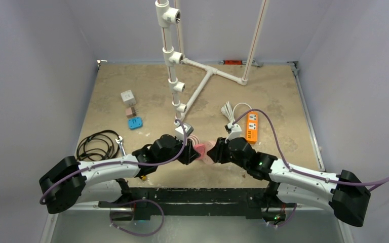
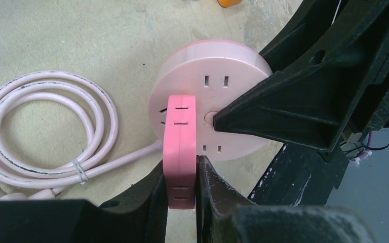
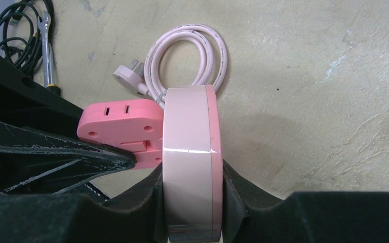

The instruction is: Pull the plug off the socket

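A round pale pink socket (image 2: 218, 71) is held on edge just above the table, and its rim also shows in the right wrist view (image 3: 192, 167). A darker pink plug adapter (image 2: 181, 147) sits plugged into its face; it also shows in the right wrist view (image 3: 121, 126). My left gripper (image 2: 182, 192) is shut on the plug. My right gripper (image 3: 192, 197) is shut on the socket's rim. In the top view the two grippers meet at the pink pieces (image 1: 201, 151). The socket's pink cord (image 2: 45, 131) lies coiled on the table.
An orange power strip (image 1: 252, 126) with a white cord lies right of centre. A white PVC pipe frame (image 1: 174, 66) stands at the back. A white cube adapter (image 1: 127, 96), a blue adapter (image 1: 135, 122) and a black cable coil (image 1: 97, 145) lie on the left.
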Available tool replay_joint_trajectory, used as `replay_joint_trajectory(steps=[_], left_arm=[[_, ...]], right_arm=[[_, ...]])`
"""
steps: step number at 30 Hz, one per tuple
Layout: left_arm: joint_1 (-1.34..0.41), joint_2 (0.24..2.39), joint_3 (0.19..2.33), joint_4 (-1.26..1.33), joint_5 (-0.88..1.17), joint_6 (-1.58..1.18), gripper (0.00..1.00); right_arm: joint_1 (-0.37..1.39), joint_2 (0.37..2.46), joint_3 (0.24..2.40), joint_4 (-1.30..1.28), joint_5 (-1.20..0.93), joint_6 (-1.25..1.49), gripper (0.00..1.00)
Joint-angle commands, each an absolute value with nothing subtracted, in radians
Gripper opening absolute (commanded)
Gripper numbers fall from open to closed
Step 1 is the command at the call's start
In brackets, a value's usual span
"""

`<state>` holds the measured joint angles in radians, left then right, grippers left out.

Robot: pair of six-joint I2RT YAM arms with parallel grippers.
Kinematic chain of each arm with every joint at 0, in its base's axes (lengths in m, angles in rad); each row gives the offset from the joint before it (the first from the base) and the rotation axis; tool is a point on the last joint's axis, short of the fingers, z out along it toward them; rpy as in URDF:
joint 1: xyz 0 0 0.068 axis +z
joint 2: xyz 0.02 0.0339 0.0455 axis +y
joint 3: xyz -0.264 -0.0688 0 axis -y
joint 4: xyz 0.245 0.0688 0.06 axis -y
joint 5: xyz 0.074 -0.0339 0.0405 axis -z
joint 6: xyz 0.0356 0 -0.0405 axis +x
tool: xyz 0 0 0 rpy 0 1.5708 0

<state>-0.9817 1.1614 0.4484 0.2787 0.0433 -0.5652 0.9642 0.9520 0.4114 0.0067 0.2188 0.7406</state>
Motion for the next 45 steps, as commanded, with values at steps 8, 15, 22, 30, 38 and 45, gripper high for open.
replay_joint_trajectory(steps=[8,15,22,30,38,45], left_arm=[[-0.956,1.141,0.476,0.157,-0.119,-0.569,0.0],[-0.942,1.16,0.475,0.2,-0.087,-0.577,0.0],[-0.938,1.139,0.48,0.194,-0.086,-0.57,0.0],[-0.86,1.088,0.492,0.119,-0.073,-0.546,0.0],[-0.646,1.019,0.509,0.023,-0.015,-0.516,0.0],[-0.461,1.027,0.571,-0.051,0.059,-0.559,0.0]], right_arm=[[0.953,0.944,0.431,-0.091,0.337,0.733,0.0],[0.952,0.93,0.428,-0.093,0.334,0.73,0.0],[0.952,0.924,0.423,-0.091,0.335,0.727,0.0],[0.952,0.881,0.448,-0.135,0.368,0.722,0.0],[0.92,0.814,0.543,-0.293,0.532,0.682,0.0],[0.658,0.794,0.623,-0.248,0.355,0.562,0.0]])
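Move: Your left gripper already holds the pink plug. The blue adapter lies about 28 cm to its left and 14 cm ahead on the table, with the brown adapter some 30 cm left and 18 cm ahead; the round socket is about 6 cm to its right, level. From the right gripper, which grips that socket, the orange strip is roughly 16 cm right and 11 cm ahead, the white cable bundle 6 cm right and 16 cm ahead. Keep both grips shut and part the hands: draw the left gripper left, forward and slightly down about 4 cm, off the socket's face, while the right gives way 1.5 cm to its right. Hold briefly, then sweep the left some 16 cm left and forward, rising slightly, towards the blue adapter, turning about 20 degrees counter-clockwise; carry the socket right, forward and up towards the orange strip. ##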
